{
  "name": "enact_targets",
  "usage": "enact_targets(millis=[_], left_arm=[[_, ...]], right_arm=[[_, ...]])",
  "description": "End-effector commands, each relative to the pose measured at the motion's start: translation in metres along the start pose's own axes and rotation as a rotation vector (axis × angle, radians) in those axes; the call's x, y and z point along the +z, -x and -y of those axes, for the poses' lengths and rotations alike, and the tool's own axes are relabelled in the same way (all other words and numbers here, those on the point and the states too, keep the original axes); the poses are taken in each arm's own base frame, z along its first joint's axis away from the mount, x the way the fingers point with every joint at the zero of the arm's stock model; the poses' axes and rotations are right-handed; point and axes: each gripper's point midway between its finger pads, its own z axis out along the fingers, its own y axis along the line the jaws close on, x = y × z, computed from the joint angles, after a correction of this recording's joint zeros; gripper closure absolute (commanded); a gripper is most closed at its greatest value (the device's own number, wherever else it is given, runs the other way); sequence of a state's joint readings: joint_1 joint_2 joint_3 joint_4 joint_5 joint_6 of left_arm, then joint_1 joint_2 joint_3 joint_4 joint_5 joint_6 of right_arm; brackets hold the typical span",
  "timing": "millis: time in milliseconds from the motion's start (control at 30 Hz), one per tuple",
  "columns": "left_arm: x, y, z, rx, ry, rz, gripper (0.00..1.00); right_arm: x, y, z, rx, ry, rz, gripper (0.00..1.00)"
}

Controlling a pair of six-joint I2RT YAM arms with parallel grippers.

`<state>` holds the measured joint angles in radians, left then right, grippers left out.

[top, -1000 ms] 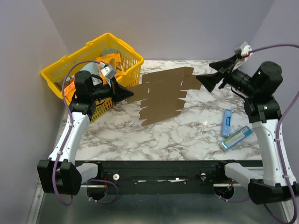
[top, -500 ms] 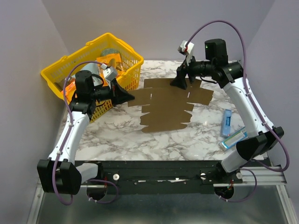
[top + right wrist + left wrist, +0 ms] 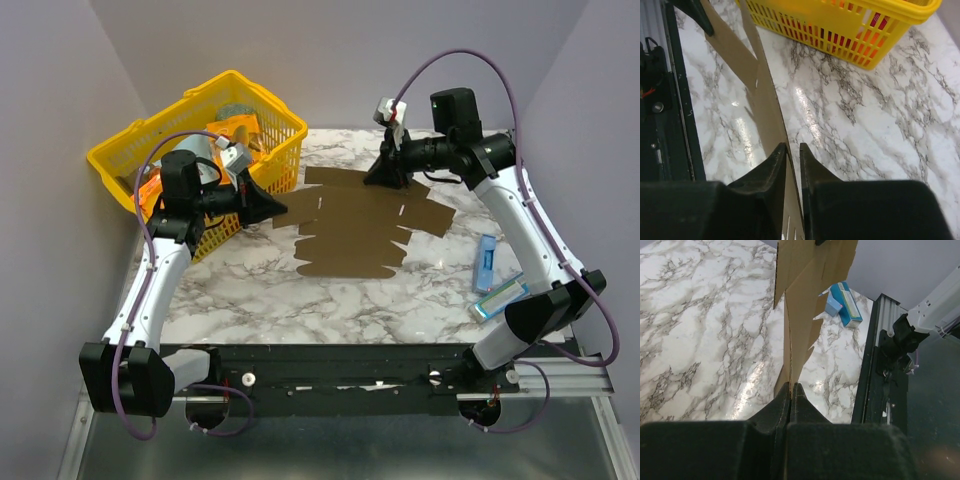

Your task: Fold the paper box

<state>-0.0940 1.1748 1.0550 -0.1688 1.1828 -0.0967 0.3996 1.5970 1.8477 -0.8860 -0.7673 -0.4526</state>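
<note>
The paper box (image 3: 350, 225) is a flat brown die-cut sheet with flaps, held up well above the marble table (image 3: 300, 300). My left gripper (image 3: 282, 207) is shut on its left edge. In the left wrist view the sheet (image 3: 812, 280) runs edge-on away from the pinched fingertips of that gripper (image 3: 790, 385). My right gripper (image 3: 385, 180) is at the sheet's far edge. In the right wrist view the cardboard (image 3: 760, 100) passes between the right gripper's (image 3: 793, 146) jaws, which stand narrowly apart around it with a gap still showing.
A yellow basket (image 3: 120, 150) with orange snack packs stands at the back left, just behind the left gripper; the right wrist view shows this basket (image 3: 840, 20) too. Two blue packets (image 3: 485, 262) (image 3: 500, 296) lie at the table's right. The black rail (image 3: 350, 360) lines the near edge.
The right arm swung in from the right to the sheet's far edge and its jaws narrowed around the cardboard. The sheet still hangs steeply. The left gripper kept its hold.
</note>
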Motion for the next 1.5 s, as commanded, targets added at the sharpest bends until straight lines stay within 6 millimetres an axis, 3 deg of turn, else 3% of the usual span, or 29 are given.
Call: enact_targets(millis=[0,67,167,200,233,300,467,567,600,633,733,967,1033,1067,1167,1200,1233,1300,1467], left_arm=[[0.0,0.009,0.004,0.032,0.008,0.005,1.0],[0.0,0.011,0.0,0.03,0.029,0.009,1.0],[-0.002,0.016,-0.013,0.026,0.116,0.026,0.51],[-0.004,0.018,-0.017,0.028,0.157,0.032,0.23],[-0.007,0.022,-0.027,0.035,0.231,0.04,0.14],[-0.012,0.025,-0.03,0.052,0.282,0.051,0.01],[-0.026,0.038,-0.042,0.072,0.413,0.118,0.01],[-0.036,0.046,-0.046,0.083,0.474,0.159,0.01],[-0.038,0.048,-0.046,0.081,0.481,0.169,0.01],[-0.039,0.048,-0.046,0.079,0.485,0.171,0.01],[-0.039,0.047,-0.048,0.066,0.482,0.171,0.01],[-0.036,0.04,-0.055,0.044,0.482,0.158,0.01],[-0.033,0.037,-0.057,0.027,0.475,0.15,0.01],[-0.031,0.034,-0.058,0.018,0.469,0.146,0.01],[-0.023,0.029,-0.057,0.026,0.467,0.116,0.01],[-0.022,0.028,-0.057,0.032,0.474,0.11,0.01],[-0.02,0.026,-0.056,0.036,0.481,0.105,0.01],[-0.013,0.018,-0.053,0.027,0.483,0.088,0.01],[0.017,-0.021,-0.041,-0.039,0.483,-0.015,0.01]], right_arm=[[0.003,-0.003,-0.006,0.023,0.027,-0.008,0.82],[0.002,-0.003,-0.009,0.032,0.038,-0.006,0.9],[-0.002,-0.002,-0.016,0.069,0.045,0.0,0.94],[-0.003,-0.004,-0.016,0.087,0.031,-0.003,0.96],[-0.002,-0.007,-0.017,0.132,0.019,-0.004,0.98],[-0.008,-0.009,-0.019,0.164,-0.018,-0.002,0.99],[-0.006,-0.033,-0.027,0.31,-0.034,-0.011,0.99],[-0.014,-0.029,-0.019,0.437,-0.045,0.053,0.99],[-0.012,-0.032,-0.028,0.52,0.029,0.074,0.99],[-0.018,-0.023,-0.018,0.516,0.031,0.143,0.99],[-0.01,-0.04,-0.009,0.61,0.012,0.124,0.99],[0.001,-0.098,0.019,0.507,-0.202,0.004,0.99],[0.001,-0.104,0.025,0.401,-0.301,-0.021,0.99],[0.004,-0.116,0.025,0.382,-0.322,-0.045,0.99],[0.005,-0.12,0.035,0.345,-0.407,-0.019,0.99],[0.008,-0.134,0.034,0.351,-0.425,-0.035,0.99],[0.005,-0.13,0.042,0.319,-0.483,-0.007,0.99],[0.01,-0.147,0.041,0.308,-0.506,-0.027,0.99],[0.023,-0.159,0.042,0.216,-0.579,-0.055,0.99]])
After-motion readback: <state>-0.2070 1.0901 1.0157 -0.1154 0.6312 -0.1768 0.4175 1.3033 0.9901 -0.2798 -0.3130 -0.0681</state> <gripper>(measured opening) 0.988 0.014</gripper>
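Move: The paper box's far flap lies right between the right hand's half-shut fingers. From that hand, the box's middle is about 8 cm back, 3 cm left and 8 cm lower; its right side flap is some 10 cm right and 5 cm back, slightly lower. The left hand still holds the left side flap at its fingertips, with the box's middle about 13 cm right and 3 cm back, and the yellow basket some 17 cm left and 12 cm ahead, lower. Downward by about 16 cm and some 5 cm to its right goes the right hand, after shutting on the far flap and drawing it back 3 cm and forward again, turning roughly 30 degrees clockwise. The left fingers open wide and let go of the side flap; that hand slips forward about 5 cm beside it, rising and sinking again as it turns counter-clockwise. ##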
